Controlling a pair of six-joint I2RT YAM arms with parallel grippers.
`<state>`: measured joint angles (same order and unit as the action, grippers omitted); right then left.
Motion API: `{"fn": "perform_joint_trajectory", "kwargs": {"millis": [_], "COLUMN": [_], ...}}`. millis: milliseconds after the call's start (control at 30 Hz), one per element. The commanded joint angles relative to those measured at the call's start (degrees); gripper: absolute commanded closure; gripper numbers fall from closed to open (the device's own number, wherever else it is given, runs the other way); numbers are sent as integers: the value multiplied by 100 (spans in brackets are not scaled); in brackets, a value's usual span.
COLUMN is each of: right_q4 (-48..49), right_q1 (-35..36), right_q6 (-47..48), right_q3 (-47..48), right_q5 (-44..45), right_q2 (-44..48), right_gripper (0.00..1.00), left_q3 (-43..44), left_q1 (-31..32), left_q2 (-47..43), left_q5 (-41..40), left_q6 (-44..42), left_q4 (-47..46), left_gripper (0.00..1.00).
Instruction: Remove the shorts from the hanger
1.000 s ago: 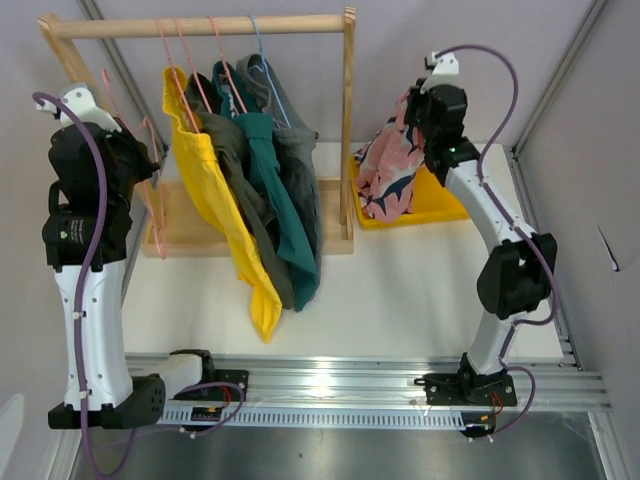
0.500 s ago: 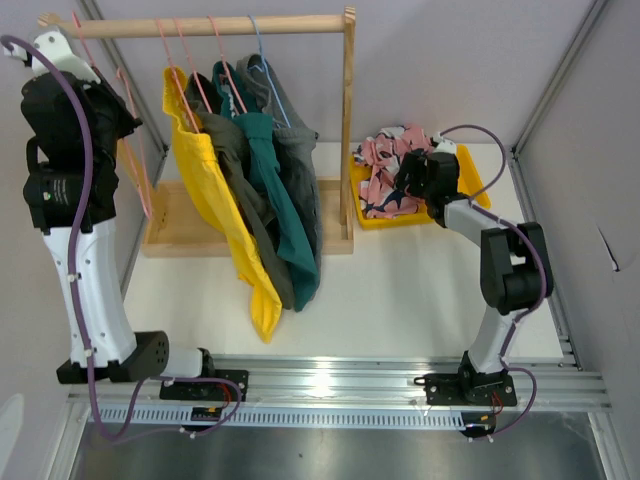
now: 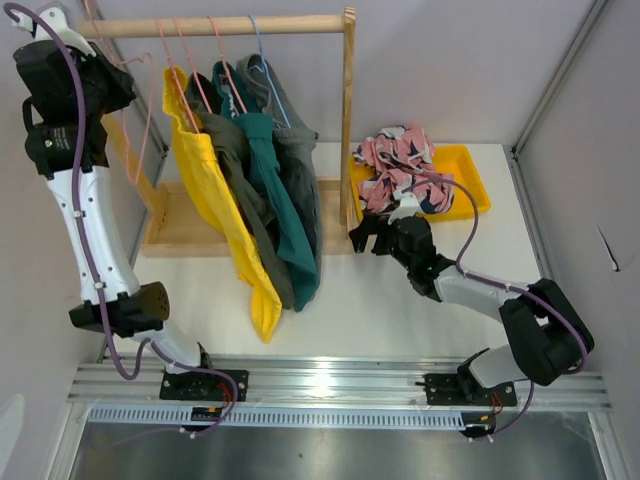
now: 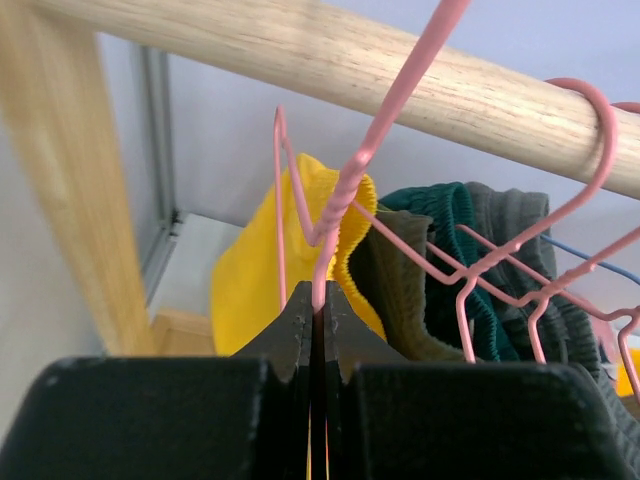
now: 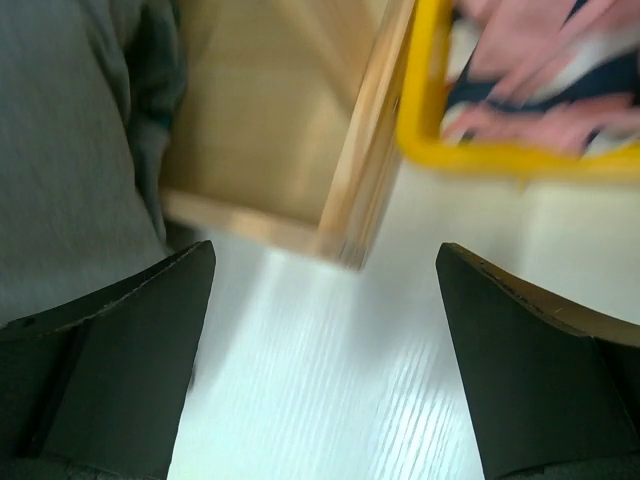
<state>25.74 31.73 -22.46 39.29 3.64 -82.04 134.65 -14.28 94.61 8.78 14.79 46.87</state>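
Note:
The pink patterned shorts point(image 3: 398, 160) lie bunched in the yellow bin point(image 3: 478, 195). On the wooden rail point(image 3: 230, 25) hang yellow shorts point(image 3: 215, 200), olive shorts point(image 3: 238, 170), teal shorts point(image 3: 275, 190) and grey shorts point(image 3: 297, 160), each on its own hanger. High at the rail's left end, my left gripper point(image 4: 320, 295) is shut on the wire neck of an empty pink hanger point(image 4: 350, 190), with the yellow shorts point(image 4: 250, 270) just beyond it. My right gripper point(image 5: 325, 255) is open and empty, low over the table by the rack's base corner point(image 5: 350, 220), with the grey shorts point(image 5: 70, 150) to its left.
The wooden rack's right post point(image 3: 348, 120) stands between the hanging shorts and the bin. Its base tray point(image 3: 185, 235) lies under the clothes. The bin's rim point(image 5: 480, 155) is close ahead of the right gripper. Grey walls close in on three sides.
The right gripper opened, left the pink shorts in the bin, then swung down and left to the rack's base. The left arm rose toward the rail with the empty hanger.

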Motion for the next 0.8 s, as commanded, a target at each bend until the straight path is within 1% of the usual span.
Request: {"fn": "perform_joint_trajectory", "kwargs": {"millis": [0,67,200,300,433,567,767], "right_q4": [738,836,950,959,1065,1118,1205], "right_q1": [255,290,334,369,387,484,589], "right_q6": [-118,-215,-233,-154,-119,-13,66], "right_q3": [-420,-492,-589,-589,-589,-580,-642], "right_q5": [50,-91,-188,-206,-302,-302,-302], "right_q2": [-13,-93,-225,-207,-339,-365,-365], "right_gripper": [0,1,1,1,1,1,1], "left_q3": [307,325,334,308,-7,-290,-474], "left_q1": [-92,-92,-101,-101,-101,-110,-171], "left_q2": [136,206,365,436,366,234,120], "left_q5": [1071,1083,846,494,38,-148,-332], "left_q6": [148,174,121,86,-11,-28,-20], "left_q4": [-634,-653,-530,-276,-117,-82,24], "left_gripper": [100,100,100,100,100,100,100]}}
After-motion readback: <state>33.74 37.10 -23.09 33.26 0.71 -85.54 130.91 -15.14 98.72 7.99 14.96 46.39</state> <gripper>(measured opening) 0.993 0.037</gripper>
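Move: The left hand grips the empty hanger by its neck; the rail lies about 4 cm ahead, straight in line, 7 cm above, with the yellow shorts some 14 cm right, 8 back, 23 below. From the open right hand, the yellow shorts hang about 25 cm left, 2 back, 10 above; nearer, the grey shorts are 12 left, level, 12 above; the tray is 15 ahead, 14 right, 12 below. Keeping its pinch on the hanger's neck, the left hand lowers the hook over the rail, sinking about 5 cm and easing 3 cm forward, swinging slightly right and then back left as its fingers tip down a little. The empty right hand, still wide open, first sinks and draws back from the tray about 4 cm, then drifts left towards the hanging shorts while turning slightly counter-clockwise. ##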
